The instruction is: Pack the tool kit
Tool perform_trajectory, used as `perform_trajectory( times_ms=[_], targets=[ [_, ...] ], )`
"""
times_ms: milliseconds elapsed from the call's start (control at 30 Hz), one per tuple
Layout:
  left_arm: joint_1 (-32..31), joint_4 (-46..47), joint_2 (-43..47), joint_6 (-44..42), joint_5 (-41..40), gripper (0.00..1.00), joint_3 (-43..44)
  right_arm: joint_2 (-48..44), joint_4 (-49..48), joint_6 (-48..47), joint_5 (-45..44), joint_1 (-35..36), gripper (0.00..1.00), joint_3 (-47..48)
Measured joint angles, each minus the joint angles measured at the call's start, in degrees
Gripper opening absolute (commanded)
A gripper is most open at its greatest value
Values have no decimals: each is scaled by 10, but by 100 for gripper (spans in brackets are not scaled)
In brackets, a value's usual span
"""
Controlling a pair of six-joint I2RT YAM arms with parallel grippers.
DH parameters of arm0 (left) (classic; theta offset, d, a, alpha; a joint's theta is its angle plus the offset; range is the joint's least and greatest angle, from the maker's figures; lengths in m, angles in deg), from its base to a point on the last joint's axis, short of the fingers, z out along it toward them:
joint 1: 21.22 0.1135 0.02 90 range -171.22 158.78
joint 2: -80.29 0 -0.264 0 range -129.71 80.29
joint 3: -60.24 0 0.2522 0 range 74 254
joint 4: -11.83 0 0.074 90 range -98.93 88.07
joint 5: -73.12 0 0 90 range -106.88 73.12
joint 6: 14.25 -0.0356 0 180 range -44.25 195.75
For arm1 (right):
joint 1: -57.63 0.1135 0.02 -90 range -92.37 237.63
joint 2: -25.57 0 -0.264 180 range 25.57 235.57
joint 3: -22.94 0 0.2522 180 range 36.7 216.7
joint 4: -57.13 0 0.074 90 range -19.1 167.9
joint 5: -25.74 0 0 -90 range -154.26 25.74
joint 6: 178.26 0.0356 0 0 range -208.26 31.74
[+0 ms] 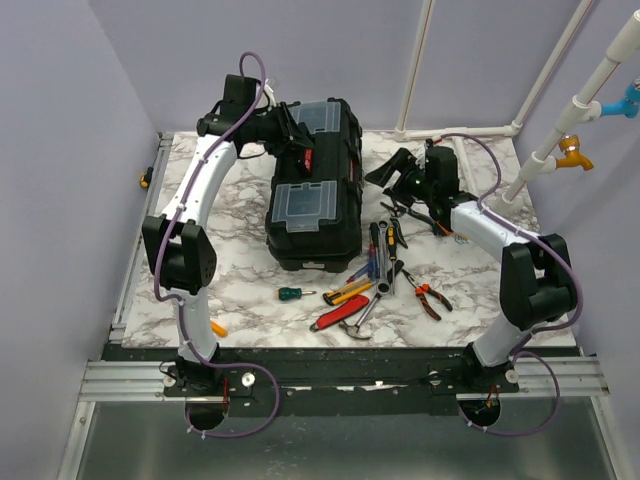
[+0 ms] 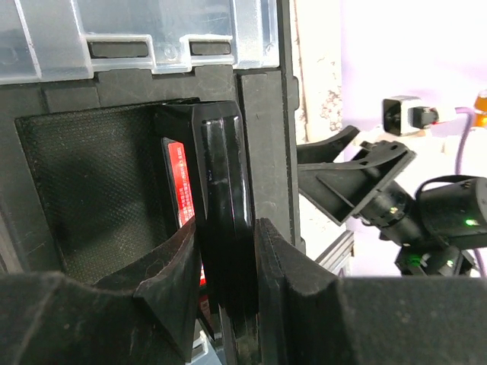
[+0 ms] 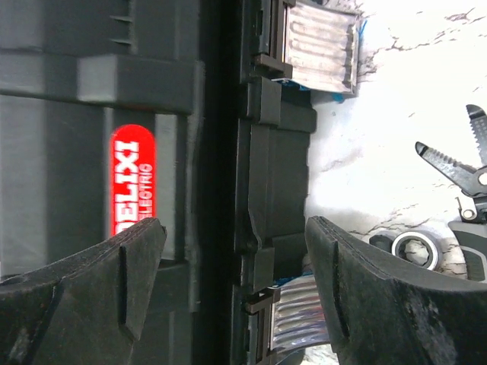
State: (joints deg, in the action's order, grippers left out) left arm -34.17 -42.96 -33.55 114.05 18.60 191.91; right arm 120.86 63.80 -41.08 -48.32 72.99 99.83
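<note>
The black toolbox [image 1: 312, 215] lies in the middle of the table with its lid down and two grey see-through lid compartments [image 1: 300, 205] on top. My left gripper [image 1: 292, 140] reaches over it from the left. In the left wrist view it [image 2: 228, 228] is shut on the raised black handle [image 2: 221, 175], which has a red label. My right gripper [image 1: 395, 172] is open just off the box's right side. Its fingers [image 3: 234, 224] frame the seam between the red-badged wall [image 3: 133, 179] and two silver-grey latches [image 3: 319, 46], touching nothing. Loose tools lie to the right.
A green screwdriver [image 1: 290, 293], a red knife [image 1: 338, 313], yellow-handled tools [image 1: 347, 291], red pliers [image 1: 430, 298] and dark pliers [image 1: 400, 235] lie in front of the box and to its right. Wire strippers [image 3: 456, 163] sit close to my right fingers. White pipes [image 1: 560, 130] stand at the back right.
</note>
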Motion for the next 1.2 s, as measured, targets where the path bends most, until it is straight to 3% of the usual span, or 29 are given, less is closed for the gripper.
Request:
perform_trajectory(
  times_ms=[500, 900, 1100, 1200],
  targets=[
    [91, 175, 61, 115, 119, 0, -134, 82, 9, -19, 90, 1, 44, 66],
    [100, 231, 61, 150, 145, 0, -163, 82, 7, -23, 159, 31, 35, 120],
    [111, 246, 63, 155, 152, 0, -170, 85, 2, -16, 186, 34, 19, 127],
    [114, 260, 67, 161, 155, 0, -181, 92, -24, 1, 211, 34, 17, 127]
  ],
)
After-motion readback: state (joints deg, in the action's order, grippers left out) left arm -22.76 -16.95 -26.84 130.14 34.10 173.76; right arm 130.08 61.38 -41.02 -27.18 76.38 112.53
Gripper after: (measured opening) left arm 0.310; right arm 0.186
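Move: The left hand already grips the toolbox lid's handle; the near clear cover lies about 11 cm back from it and the far one some 9 cm ahead and 3 cm right, both slightly lower. For the open right hand, the lid's right rim is about 5 cm left, level fore and aft and 1 cm lower; on the table, roughly 14 cm below, the black pliers are 7 cm right and 4 cm back. Left hauls the gripped handle 6 cm left; right, closing, dips, then reaches 8 cm left, rising beneath the rim. ##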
